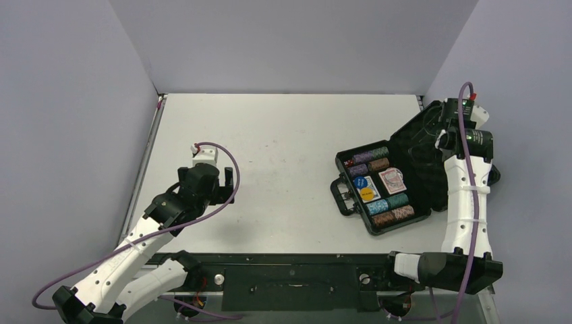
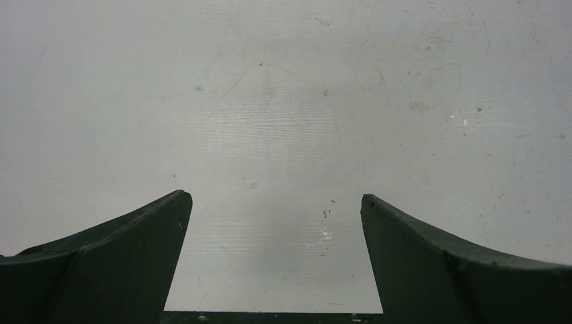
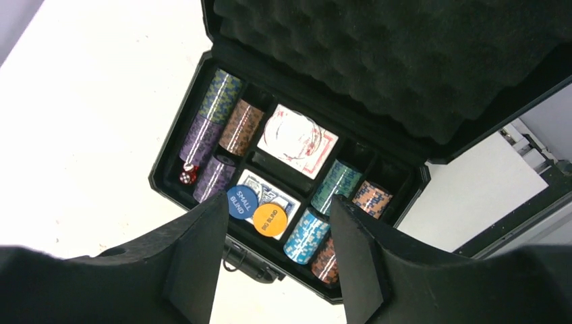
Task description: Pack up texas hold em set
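Note:
The black case (image 1: 430, 213) of the texas hold em set lies open at the table's right, its foam-lined lid (image 3: 405, 61) raised behind the tray. In the tray are several stacks of coloured chips (image 3: 219, 98), a red-backed card deck (image 3: 297, 140), and a blue disc (image 3: 242, 202) and a yellow disc (image 3: 270, 219) on a blue-backed deck. A red die (image 3: 187, 176) sits in the left corner. My right gripper (image 3: 278, 201) hovers open above the tray, next to the lid (image 1: 418, 152), holding nothing. My left gripper (image 2: 274, 197) is wide open over bare table, far left of the case.
The case handle (image 1: 340, 196) juts out toward the table's middle. Grey walls close in the table on three sides. The right arm (image 1: 465, 196) stands along the case's right side, near the right wall. A black rail (image 1: 283, 277) runs along the near edge.

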Available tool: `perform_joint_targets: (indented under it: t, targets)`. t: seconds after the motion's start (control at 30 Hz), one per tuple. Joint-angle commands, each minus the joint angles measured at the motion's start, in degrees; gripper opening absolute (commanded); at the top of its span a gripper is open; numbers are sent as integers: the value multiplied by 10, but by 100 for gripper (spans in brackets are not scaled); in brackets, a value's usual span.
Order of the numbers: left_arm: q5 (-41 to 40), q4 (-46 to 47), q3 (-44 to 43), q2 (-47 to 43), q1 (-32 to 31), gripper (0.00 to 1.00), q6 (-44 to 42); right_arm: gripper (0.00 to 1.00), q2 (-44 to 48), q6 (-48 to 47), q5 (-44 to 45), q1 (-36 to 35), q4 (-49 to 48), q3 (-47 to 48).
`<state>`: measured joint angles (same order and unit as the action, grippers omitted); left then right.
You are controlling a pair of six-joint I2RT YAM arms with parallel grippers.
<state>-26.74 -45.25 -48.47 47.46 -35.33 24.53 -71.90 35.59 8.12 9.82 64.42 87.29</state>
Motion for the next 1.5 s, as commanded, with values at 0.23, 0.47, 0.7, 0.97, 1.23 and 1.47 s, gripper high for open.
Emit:
perform_joint_targets:
  t: [0.23,0.47,0.7,0.97,1.23,1.47]
  targets:
    - [7,9,-18,-1,-4,96,-10,42,-41,-28,-77,96,14,98]
    - [7,8,-18,-4,-5,96,-11,38,-77,-8,-64,122,19,159]
    - [8,9,-17,-9,-5,96,-10,23,-115,-8,-39,170,26,202]
    - [11,9,-18,-5,-15,96,-12,9,-163,-16,-43,220,19,235]
    - [-3,-2,-25,-8,-21,96,-5,3,-204,-5,-13,233,10,260]
    - [3,1,-24,-5,-24,96,-8,0,-226,8,6,235,-29,247]
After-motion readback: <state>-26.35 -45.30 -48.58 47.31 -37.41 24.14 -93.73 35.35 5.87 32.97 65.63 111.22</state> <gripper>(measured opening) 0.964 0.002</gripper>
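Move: The open case lid's free rim, at its middle, is about 9 cm to the right of my right hand, 2 cm ahead and 7 cm below. The red card deck in the tray lies some 4 cm left, 1 cm back and 23 cm down. The big blind disc is roughly 13 cm left, 6 cm back and 24 cm down. From my left hand the same rim is some 74 cm right, 9 cm ahead, nearly level. I swing my empty right hand about 16 cm to the right and a little forward, over the open lid, lifting some 5 cm first and then sinking back about half of that as I carry on outward. On the way I turn the hand about 20 degrees clockwise and bring the half-open fingers fully shut on nothing. ##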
